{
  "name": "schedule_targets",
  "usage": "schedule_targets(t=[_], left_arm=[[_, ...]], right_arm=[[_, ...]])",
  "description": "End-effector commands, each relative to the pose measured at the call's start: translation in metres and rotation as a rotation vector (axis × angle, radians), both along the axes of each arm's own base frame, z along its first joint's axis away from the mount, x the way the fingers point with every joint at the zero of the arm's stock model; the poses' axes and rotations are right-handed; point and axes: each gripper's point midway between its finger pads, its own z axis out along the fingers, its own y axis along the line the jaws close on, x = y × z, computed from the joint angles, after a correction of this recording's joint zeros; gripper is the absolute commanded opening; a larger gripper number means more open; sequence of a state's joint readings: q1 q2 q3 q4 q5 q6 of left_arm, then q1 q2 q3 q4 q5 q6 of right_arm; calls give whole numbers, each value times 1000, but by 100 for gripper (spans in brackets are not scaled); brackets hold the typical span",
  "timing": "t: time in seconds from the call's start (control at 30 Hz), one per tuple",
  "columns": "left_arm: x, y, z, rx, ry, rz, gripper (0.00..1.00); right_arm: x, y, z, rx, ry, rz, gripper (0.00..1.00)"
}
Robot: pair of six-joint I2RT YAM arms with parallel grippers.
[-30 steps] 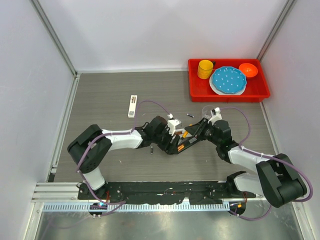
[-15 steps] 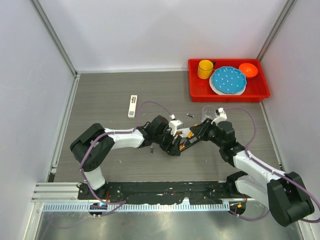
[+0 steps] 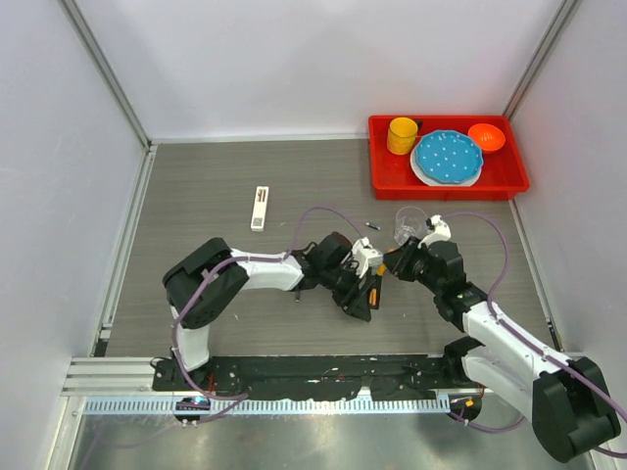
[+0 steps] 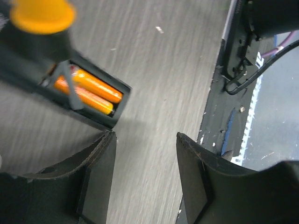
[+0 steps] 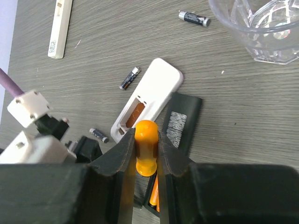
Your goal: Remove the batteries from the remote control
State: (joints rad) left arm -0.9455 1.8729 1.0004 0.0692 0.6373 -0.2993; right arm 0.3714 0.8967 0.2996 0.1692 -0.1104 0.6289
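Observation:
The black remote control point(image 4: 100, 119) lies with its compartment open and two orange batteries point(image 4: 93, 86) side by side in it. My right gripper point(image 5: 146, 135) is shut on the orange handle of a screwdriver point(image 5: 146, 154), directly above that compartment. The screwdriver's grey shaft point(image 4: 70, 88) reaches down across the batteries. My left gripper point(image 4: 145, 136) is open on bare table just beyond the remote's end, with nothing between its fingers. From above, the left gripper point(image 3: 364, 297) and right gripper point(image 3: 392, 262) meet at mid-table.
A white remote point(image 5: 149, 95) with an empty open compartment lies beside the black remote point(image 5: 182, 121). Loose dark batteries point(image 5: 129, 78) point(image 5: 194, 18) point(image 5: 99, 135) are scattered around. A clear cup point(image 3: 407, 225), a slim white remote point(image 3: 259, 208) and a red tray point(image 3: 446, 192) of dishes stand further back.
My left arm has stretched to the right, bringing its gripper to the near end of the black remote with the jaws slightly narrower. The right gripper has shifted a little right, still holding the screwdriver.

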Motion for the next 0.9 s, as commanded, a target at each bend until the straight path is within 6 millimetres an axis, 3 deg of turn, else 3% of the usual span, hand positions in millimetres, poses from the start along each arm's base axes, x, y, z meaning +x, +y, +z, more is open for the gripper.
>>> schedule_targets(t=[0.0,0.2,0.3,0.33,0.47,0.63,0.87], left_arm=[[-18,-13,3,-18,21,-87,57],[-7,-4,10,-11,-70,-33,55],[0,1,17,-31,-109,9,46],[3,2,20,-38,-111,24,39],[9,2,14,-15,-101,48,20],[10,3,2,32,-80,54,7],[16,4,-6,74,-86,69,3]], right_arm=[[9,-3,27,-14,-77,-20,1],[8,-11,30,-48,-83,-47,1],[7,-16,32,-60,-93,-66,1],[7,-17,33,-62,-95,-70,1],[8,-24,31,-92,-95,-98,1],[8,-27,30,-102,-92,-109,1],[9,-24,19,-106,-73,-93,1]])
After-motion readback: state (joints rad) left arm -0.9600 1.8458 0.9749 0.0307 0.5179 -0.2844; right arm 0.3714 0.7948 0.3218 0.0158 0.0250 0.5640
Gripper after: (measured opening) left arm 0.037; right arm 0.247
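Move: The orange batteries in the black remote lie about 6 cm ahead of the open left gripper, 3 cm to its right and some 2 cm lower. The white remote is roughly 14 cm ahead of that gripper and level sideways. From the right hand, still holding the screwdriver, the batteries are about 6 cm back, 2 cm left and 8 cm below; the white remote is 3 cm ahead and 6 cm left, the glass 13 cm ahead and 8 cm right. Carry the left gripper about 2 cm back and right beside the black remote's near end, then reverse some 3 cm forward and left, shut the empty fingers and dip them about 1 cm. Meanwhile keep the right grip on the screwdriver and shift it about 3 cm right, rising slightly and sinking again, so its tip swings across the battery compartment to its right-hand rim. ##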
